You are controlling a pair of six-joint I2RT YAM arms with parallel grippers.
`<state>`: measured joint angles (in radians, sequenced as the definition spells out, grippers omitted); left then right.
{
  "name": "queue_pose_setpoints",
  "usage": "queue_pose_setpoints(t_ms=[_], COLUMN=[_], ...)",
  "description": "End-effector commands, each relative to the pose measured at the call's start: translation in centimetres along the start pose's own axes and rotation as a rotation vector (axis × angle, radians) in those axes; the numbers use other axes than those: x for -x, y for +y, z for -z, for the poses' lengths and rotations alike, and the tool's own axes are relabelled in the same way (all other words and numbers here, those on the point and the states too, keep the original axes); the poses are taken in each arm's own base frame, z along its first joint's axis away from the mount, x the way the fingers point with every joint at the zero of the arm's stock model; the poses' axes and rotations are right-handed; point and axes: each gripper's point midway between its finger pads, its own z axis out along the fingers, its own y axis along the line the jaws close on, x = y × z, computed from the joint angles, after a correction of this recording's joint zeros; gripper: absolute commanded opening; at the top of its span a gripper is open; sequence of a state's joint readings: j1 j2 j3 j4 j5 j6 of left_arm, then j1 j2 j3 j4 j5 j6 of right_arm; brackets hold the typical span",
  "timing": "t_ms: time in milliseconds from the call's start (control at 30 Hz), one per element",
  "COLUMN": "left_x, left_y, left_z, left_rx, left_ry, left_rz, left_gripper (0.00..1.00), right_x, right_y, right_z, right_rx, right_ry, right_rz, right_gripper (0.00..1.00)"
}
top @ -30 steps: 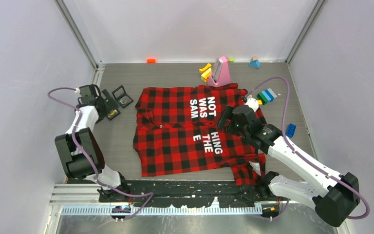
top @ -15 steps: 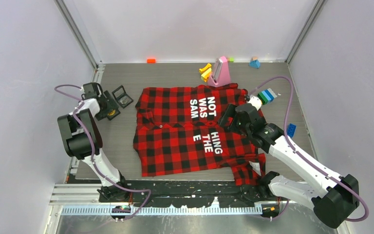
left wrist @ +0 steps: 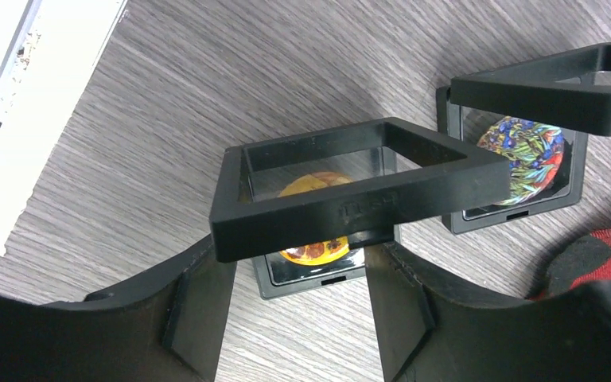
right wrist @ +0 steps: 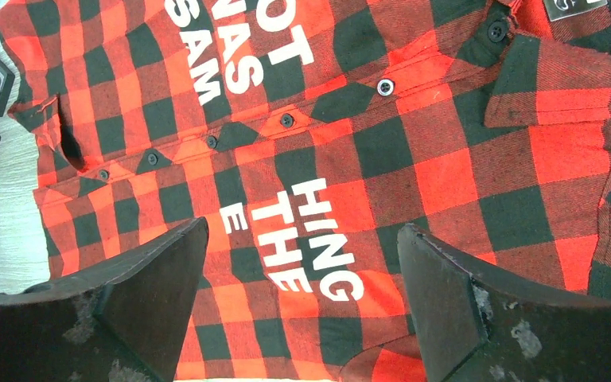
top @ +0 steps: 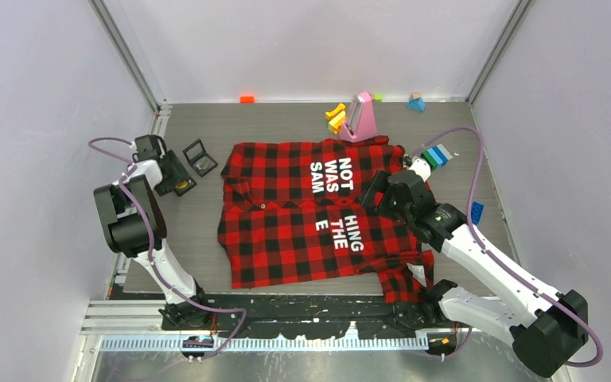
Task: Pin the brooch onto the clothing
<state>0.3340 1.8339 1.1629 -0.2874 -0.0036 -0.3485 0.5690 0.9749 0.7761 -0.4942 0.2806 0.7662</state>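
Note:
Two small black display boxes stand open on the table left of the clothing (top: 286, 223), a red-and-black check shirt with white lettering, spread flat. The near box (left wrist: 318, 274) holds a round orange brooch (left wrist: 312, 253) under its raised lid (left wrist: 350, 207). The other box (left wrist: 517, 211) holds a blue floral brooch (left wrist: 525, 151). My left gripper (left wrist: 298, 267) is open; its fingers flank the near box's base, just below the lid's front edge. In the top view it (top: 177, 181) is at that box. My right gripper (right wrist: 302, 263) hangs open above the shirt's lettering, holding nothing.
Behind the shirt are a pink wedge-shaped object (top: 360, 117), yellow blocks (top: 336, 118), an orange block (top: 247, 99) and a blue block (top: 416, 102). Stacked coloured bricks (top: 436, 156) and a blue brick (top: 475, 212) lie right of the shirt. Walls enclose the table.
My left gripper's jaws have narrowed around the near box, and the left arm has lowered. The right arm has drifted slightly right.

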Motion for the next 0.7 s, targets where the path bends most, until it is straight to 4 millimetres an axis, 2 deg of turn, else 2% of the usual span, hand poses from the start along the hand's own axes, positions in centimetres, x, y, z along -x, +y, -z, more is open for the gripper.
queue_pose_setpoints(t_ms=[0,100,200,267,333,500,667], left_x=[2.5,2.6,2.4,2.4,2.3,2.5,2.5], left_y=[0.5,0.6,0.1,0.2,0.2,0.3,0.3], left_z=[-0.3,-0.5,-0.7,-0.6,-0.3,1.1,2.4], left_rx=[0.010,0.003,-0.025,-0.024,-0.024,-0.018,-0.020], left_ry=[-0.062,-0.050,-0.033,-0.031,-0.037,-0.064,-0.081], left_rz=[-0.007,0.000,-0.003,-0.005,-0.003,0.000,0.001], left_gripper=[0.61,0.52,0.48,0.34,0.29,0.27,0.21], right_x=[1.0,0.9,0.8,0.7,0.7,0.7,0.5], right_y=[0.3,0.1,0.0,-0.1,-0.2,-0.1,-0.2], right_z=[0.4,0.4,0.4,0.4,0.3,0.3,0.3], right_rx=[0.022,0.020,0.019,0.017,0.015,0.016,0.014], right_ry=[-0.043,-0.041,-0.038,-0.037,-0.037,-0.037,-0.032], right_rz=[-0.030,-0.035,-0.039,-0.042,-0.045,-0.050,-0.050], right_gripper=[0.94,0.94,0.94,0.94,0.94,0.94,0.94])
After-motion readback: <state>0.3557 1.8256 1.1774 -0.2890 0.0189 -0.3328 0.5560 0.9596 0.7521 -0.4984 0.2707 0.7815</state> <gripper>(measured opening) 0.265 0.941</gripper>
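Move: The yellow-orange brooch lies flat in its open box almost directly under my left fingertips, about 1 cm ahead and some 2 cm down, neither left nor right. The second box, with the blue floral brooch, stands roughly 7 cm farther out and 7 cm to the right of my left hand. The clothing's middle is about 42 cm to its right and 9 cm back. From my right hand the yellow-orange brooch is some 53 cm left, 13 cm ahead and 13 cm below. I close my left fingers from a bit over half open to about a quarter, pinching the yellow-orange brooch by its edges while the hand eases left and slightly forward, about 1 cm, and dips half a centimetre into the box. Once they have it, I start straight up, a little over 1 cm, keeping the pinch and the wrist's attitude. ##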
